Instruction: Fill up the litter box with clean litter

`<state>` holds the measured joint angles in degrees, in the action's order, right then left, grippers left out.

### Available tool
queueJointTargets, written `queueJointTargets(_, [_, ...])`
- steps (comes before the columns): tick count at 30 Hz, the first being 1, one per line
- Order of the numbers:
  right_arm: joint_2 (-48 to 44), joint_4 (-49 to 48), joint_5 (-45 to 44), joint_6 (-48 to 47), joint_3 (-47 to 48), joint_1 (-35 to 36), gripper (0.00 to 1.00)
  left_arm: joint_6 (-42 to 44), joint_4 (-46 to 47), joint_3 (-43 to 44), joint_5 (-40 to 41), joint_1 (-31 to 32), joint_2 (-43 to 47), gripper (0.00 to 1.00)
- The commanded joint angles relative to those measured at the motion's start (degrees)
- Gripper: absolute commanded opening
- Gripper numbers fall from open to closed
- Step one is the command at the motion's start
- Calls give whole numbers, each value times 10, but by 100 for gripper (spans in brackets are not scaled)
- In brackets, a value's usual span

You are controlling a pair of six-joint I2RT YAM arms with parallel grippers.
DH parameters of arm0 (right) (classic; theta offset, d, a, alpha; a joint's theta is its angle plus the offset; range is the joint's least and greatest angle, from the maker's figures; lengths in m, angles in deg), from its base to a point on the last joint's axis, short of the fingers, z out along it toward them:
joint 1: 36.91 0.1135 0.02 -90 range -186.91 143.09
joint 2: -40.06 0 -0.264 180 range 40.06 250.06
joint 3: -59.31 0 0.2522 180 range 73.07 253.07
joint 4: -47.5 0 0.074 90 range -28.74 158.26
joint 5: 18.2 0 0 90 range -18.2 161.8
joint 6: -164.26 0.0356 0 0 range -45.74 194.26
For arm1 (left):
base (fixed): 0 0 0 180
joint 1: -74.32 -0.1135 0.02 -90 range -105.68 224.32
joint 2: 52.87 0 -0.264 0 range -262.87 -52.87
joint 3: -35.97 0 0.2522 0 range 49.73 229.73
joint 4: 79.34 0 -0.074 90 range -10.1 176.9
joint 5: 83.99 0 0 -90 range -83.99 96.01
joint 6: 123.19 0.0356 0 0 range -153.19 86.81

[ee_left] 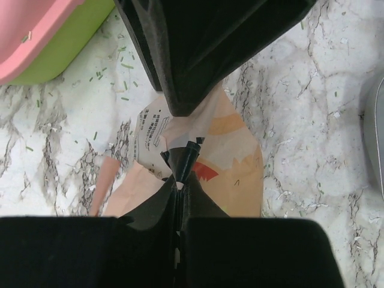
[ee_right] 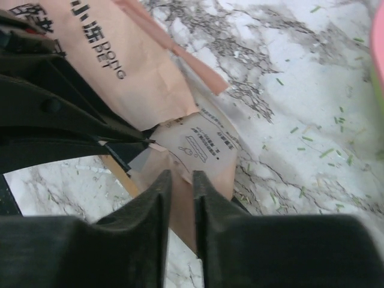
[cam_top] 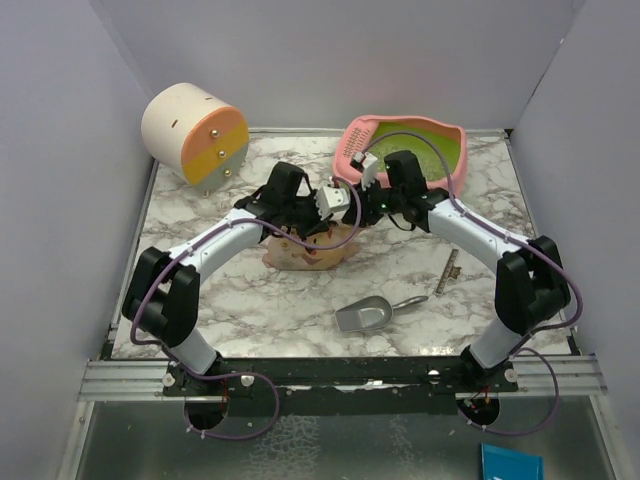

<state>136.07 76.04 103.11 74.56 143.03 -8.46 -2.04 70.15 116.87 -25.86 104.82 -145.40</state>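
Note:
The beige printed bag (cam_top: pixel 300 255) lies mid-table on the marble. My left gripper (ee_left: pixel 180 161) is shut, its tips pinching the bag (ee_left: pixel 234 150) at its upper edge. My right gripper (ee_right: pixel 180 180) hovers over the same end of the bag (ee_right: pixel 132 66), its fingers a narrow gap apart and gripping nothing. Both grippers meet above the bag: left (cam_top: pixel 338 222), right (cam_top: pixel 360 205). The litter box (cam_top: pixel 352 140), pink rim and lime-green basin, stands at the back right, its corner (ee_left: pixel 36 42) just beyond the bag. A few pale green bits of clean litter (ee_right: pixel 327 153) lie scattered on the marble.
A grey metal scoop (cam_top: pixel 365 315) lies in front of the bag, towards the right. A cream-and-orange cylinder (cam_top: pixel 195 135) lies at the back left. A thin strip (cam_top: pixel 450 270) lies near the right arm. Grey walls close in three sides.

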Motion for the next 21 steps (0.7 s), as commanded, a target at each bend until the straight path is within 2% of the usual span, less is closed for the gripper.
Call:
queueJointTargets(1, [-51,15,-87,3,-5,5,36,-27,89,-1,11,3,62,0])
queueJointTargets(4, [-98,0,-80,-8,-28,4,49,-44,120,-1,-9,3,84,0])
queueJointTargets(7, [-118,-20,-43,-39,-57,4,56,-48,123,3,-30,3,94,0])
queueJointTargets(13, [-94,12,11,-84,-54,5,56,-43,121,-11,-27,3,106,0])
queueJointTargets(16, [-99,-36,22,-92,-76,5,56,-44,124,-19,-32,3,111,0])
queueJointTargets(21, [-75,-53,37,-111,-64,4,56,-49,139,-34,-35,3,122,0])
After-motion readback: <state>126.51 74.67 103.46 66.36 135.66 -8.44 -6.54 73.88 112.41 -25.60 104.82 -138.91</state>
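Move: The left gripper already pinches the litter bag's top; the bag's middle lies about 4 cm to its left and 8 cm below. The right gripper is at the bag's right top edge, with the bag's middle some 8 cm to its left, 1 cm back and 8 cm down. From the right gripper, the litter box is about 16 cm ahead, 13 cm to its right and 8 cm lower; the scoop is roughly 15 cm back, 5 cm to its right and 12 cm lower. Open the right gripper to about half and free the bag's right top edge, rising about 4 cm and easing a little right and back; then sink some 2 cm while drawing further back, tipping the fingers up about 10 degrees, so that the open fingers straddle the edge. Keep the left gripper shut on the bag's top and lift it about 2 cm. ##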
